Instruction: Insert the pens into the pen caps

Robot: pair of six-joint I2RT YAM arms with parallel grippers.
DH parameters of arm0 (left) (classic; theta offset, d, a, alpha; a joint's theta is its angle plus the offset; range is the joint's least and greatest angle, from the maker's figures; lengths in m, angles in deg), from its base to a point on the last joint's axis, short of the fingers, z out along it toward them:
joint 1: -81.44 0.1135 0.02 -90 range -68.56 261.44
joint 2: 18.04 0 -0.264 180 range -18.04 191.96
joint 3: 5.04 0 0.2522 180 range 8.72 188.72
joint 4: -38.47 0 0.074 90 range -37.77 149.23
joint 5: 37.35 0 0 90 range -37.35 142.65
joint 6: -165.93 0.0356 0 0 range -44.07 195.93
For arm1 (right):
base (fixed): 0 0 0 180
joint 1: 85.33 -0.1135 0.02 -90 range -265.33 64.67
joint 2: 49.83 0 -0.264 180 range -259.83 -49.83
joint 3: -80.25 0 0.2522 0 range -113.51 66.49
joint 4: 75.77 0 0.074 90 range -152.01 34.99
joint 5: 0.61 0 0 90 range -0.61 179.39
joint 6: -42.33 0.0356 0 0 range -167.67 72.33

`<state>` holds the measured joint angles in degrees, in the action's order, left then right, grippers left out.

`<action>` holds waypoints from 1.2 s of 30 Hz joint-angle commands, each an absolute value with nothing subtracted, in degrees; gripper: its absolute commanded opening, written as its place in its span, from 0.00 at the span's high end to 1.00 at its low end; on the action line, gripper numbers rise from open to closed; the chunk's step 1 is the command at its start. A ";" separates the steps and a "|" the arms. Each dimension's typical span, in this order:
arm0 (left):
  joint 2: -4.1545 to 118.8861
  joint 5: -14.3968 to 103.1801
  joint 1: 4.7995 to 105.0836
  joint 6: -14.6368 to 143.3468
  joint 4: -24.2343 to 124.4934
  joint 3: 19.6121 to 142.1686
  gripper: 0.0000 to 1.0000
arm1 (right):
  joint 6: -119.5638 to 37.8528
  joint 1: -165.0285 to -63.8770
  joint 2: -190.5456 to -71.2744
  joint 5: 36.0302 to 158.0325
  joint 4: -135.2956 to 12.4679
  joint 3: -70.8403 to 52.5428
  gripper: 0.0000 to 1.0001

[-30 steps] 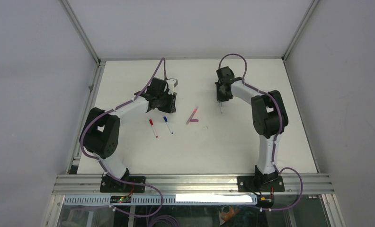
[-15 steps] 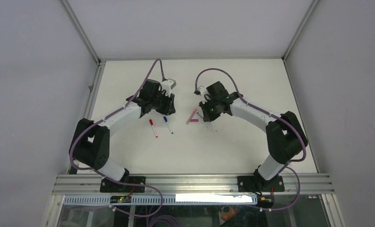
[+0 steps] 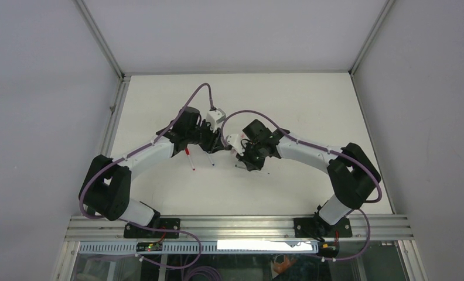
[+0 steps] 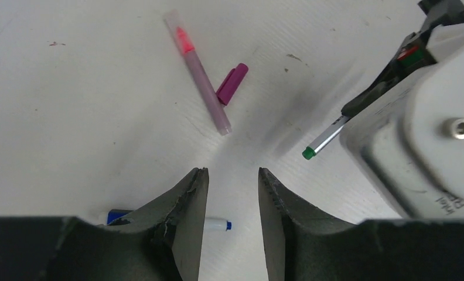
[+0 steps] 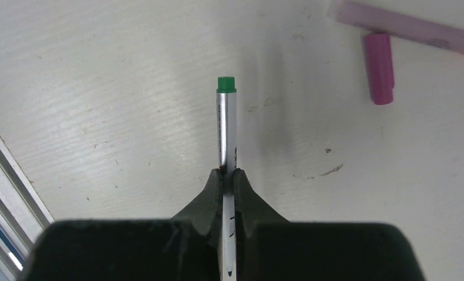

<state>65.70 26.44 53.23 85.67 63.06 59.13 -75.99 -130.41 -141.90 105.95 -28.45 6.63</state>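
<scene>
My right gripper (image 5: 228,174) is shut on a thin silver pen with a green end (image 5: 226,126), which sticks out ahead of the fingers above the table. A pink pen (image 5: 405,23) lies beyond it with a magenta cap (image 5: 379,67) beside it. In the left wrist view the pink pen (image 4: 197,73) and the magenta cap (image 4: 232,84) lie ahead of my left gripper (image 4: 232,175), which is open with nothing in it. A blue-tipped pen (image 4: 218,224) lies on the table under its left finger. A red-capped pen (image 3: 190,158) lies to the left.
The two grippers are close together over the middle of the white table (image 3: 311,99). The right gripper's body (image 4: 417,117) fills the right of the left wrist view. An aluminium rail (image 3: 235,225) runs along the near edge, and grey walls enclose the table.
The right arm has swung from the back right to the middle with the green-ended pen. The left gripper has moved right over the blue pen and its jaws have widened a little.
</scene>
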 commanded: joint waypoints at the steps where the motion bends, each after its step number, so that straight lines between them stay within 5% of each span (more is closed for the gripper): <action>1: 63.29 22.66 52.61 88.54 58.25 57.45 0.62 | -81.14 -131.11 -143.34 106.53 -30.12 7.79 1.00; 8: 63.08 22.90 52.61 87.84 57.34 56.08 0.62 | -79.15 -134.13 -148.93 102.59 -35.47 8.24 0.95; 15: 62.87 22.35 52.61 87.80 57.29 56.44 0.62 | -79.58 -134.28 -146.45 101.84 -36.37 6.35 0.69; 21: 62.87 20.88 51.15 87.72 55.46 55.60 0.62 | -79.09 -134.05 -136.38 95.55 -42.37 6.45 0.62; 28: 65.34 20.61 46.38 89.95 52.48 55.58 0.61 | -72.81 -132.66 -114.52 85.67 -57.39 14.97 0.38; 31: 67.59 18.66 44.54 91.19 49.78 55.87 0.61 | -66.23 -131.24 -109.77 78.31 -58.60 16.57 0.11; 36: 74.47 21.16 41.10 94.62 51.51 60.97 0.61 | -57.38 -129.91 -103.65 67.94 -59.60 20.67 0.00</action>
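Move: My right hand holds the green-ended pen about 4 cm above a bare patch of table almost directly below. From that hand the purple cap lies about 9 cm ahead and 5 cm left, and the pink pen 12 cm ahead and 6 cm left. From my empty left hand, the green-ended pen is some 17 cm right, 7 cm back and 4 cm lower. The blue pen is about 3 cm to its left, level with it. I lower my right hand about 3.5 cm, lay the green-ended pen on the table and open my fingers to let go. Then I sweep that hand up some 25 cm and about 6 cm forward, drifting right at the end, tipping the fingers well up and opening them wide. As it clears, my left hand, which has barely moved, heads right and back about 7 cm towards the laid pen, turning roughly 15 degrees clockwise, its fingers staying part open. ##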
